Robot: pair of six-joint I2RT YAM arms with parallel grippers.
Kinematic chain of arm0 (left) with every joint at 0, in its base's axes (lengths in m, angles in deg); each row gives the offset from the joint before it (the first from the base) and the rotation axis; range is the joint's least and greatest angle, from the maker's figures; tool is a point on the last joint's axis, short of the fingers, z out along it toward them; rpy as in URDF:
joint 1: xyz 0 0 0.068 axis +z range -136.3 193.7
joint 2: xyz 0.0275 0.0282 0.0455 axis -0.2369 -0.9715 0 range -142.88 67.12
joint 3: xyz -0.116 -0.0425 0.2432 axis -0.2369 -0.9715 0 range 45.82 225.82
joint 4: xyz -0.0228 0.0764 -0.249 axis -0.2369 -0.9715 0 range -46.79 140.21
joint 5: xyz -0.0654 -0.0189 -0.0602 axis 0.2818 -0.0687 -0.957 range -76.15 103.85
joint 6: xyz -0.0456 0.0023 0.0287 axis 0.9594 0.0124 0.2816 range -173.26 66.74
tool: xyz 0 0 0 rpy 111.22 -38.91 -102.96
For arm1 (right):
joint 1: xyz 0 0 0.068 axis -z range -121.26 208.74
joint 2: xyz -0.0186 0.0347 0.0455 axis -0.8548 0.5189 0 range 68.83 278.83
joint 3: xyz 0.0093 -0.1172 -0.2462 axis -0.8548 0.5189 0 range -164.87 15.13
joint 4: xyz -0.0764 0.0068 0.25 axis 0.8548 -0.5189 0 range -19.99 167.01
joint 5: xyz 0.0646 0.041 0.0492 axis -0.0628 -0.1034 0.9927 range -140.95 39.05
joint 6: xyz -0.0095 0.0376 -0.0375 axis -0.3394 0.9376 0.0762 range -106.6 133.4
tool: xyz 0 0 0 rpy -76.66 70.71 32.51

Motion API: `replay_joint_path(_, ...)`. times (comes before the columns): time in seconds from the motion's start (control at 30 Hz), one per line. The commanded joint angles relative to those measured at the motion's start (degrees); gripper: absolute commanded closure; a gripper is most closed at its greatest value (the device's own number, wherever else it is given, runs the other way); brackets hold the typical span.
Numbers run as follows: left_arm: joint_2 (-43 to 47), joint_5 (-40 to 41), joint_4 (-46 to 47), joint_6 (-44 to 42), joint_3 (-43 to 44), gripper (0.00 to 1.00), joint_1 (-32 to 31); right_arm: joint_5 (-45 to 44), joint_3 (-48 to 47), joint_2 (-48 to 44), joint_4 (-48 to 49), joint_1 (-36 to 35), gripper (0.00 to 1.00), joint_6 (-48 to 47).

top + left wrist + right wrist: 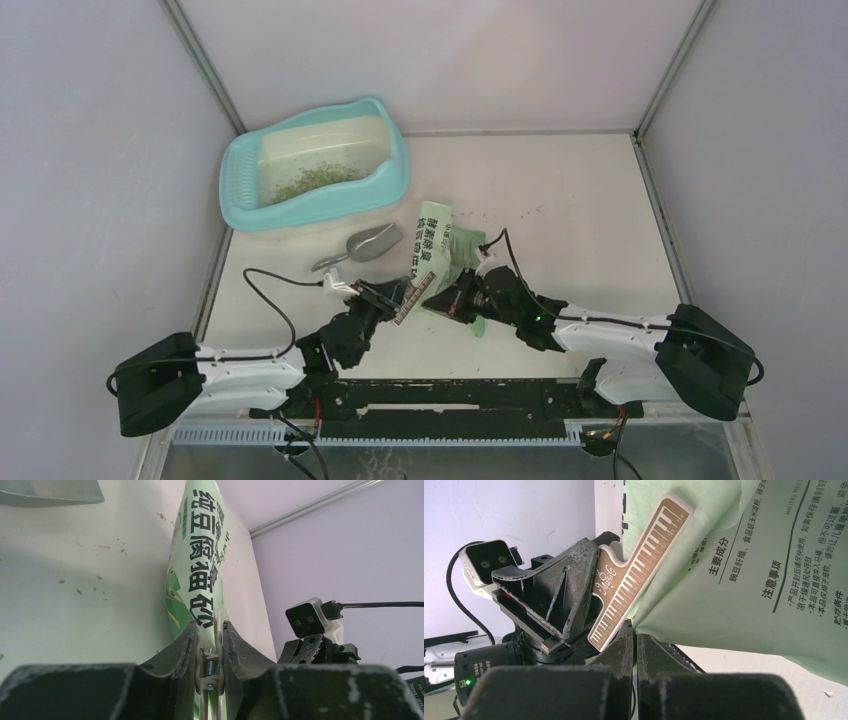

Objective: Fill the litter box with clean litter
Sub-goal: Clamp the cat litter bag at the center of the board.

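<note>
The turquoise litter box [232, 185] stands at the back left with a thin patch of green-beige litter [318, 180] on its cream floor. A green printed bag [447, 238] is held up in the middle of the table. A gold piano-key clip [413, 293] sits on the bag's near end. My left gripper [388, 297] is shut on the clip's handles [210, 666], its spring showing between the fingers. My right gripper [456, 298] is shut on the bag's edge [704, 605], just beside the clip [639, 570].
A grey metal scoop [365, 245] lies between the litter box and the bag, left of the bag's top. A few stray granules [520, 215] dot the table right of the bag. White walls close in the table on three sides.
</note>
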Motion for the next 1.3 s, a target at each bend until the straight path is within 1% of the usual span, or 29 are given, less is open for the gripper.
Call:
replay_joint_path(0.0, 2.0, 7.7, 3.7, -1.9, 1.2, 1.0, -0.8, 7.7, -4.6, -1.0, 11.7, -4.3, 1.0, 1.7)
replay_joint_path(0.23, 3.8, 11.0, 3.2, -3.6, 1.6, 1.0, -0.9, 7.1, -4.6, -0.3, 12.4, -6.2, 1.0, 1.7)
replay_joint_path(0.43, 4.4, 11.6, 3.1, -4.4, 1.5, 1.0, -0.9, 7.8, -4.5, -1.1, 11.2, -6.9, 1.0, 1.4)
replay_joint_path(0.7, 5.2, 12.4, 3.5, -6.3, 2.0, 1.0, -0.9, 10.2, -4.6, 0.7, 13.7, -8.3, 1.0, 2.1)
replay_joint_path(1.27, 2.5, 13.1, 2.7, -4.0, 3.9, 1.0, -0.9, 12.3, -5.9, 5.4, 18.9, -10.1, 1.0, 3.2)
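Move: Just beyond the left fingers, which still hold the clip, the litter bag's middle lies about 8 cm ahead, 8 cm to the right and some 7 cm lower; the scoop is about 12 cm ahead, 9 cm to the left, down on the board. The right fingers already pinch the bag's near edge: from them the clip's middle is some 3 cm to the left and 1 cm ahead, the bag's middle about 10 cm ahead, 4 cm right and 6 cm below. Pulling the pinched bag edge back towards the base and to the left, the right hand travels about 4.5 cm each way and rises a little over 2 cm, turning some 10 degrees counter-clockwise with its fingers kept shut. Meanwhile the left hand keeps its squeeze on the clip, its jaws astride the folded edge, and carries it about 3 cm left, first lifting slightly and turning a little counter-clockwise. ##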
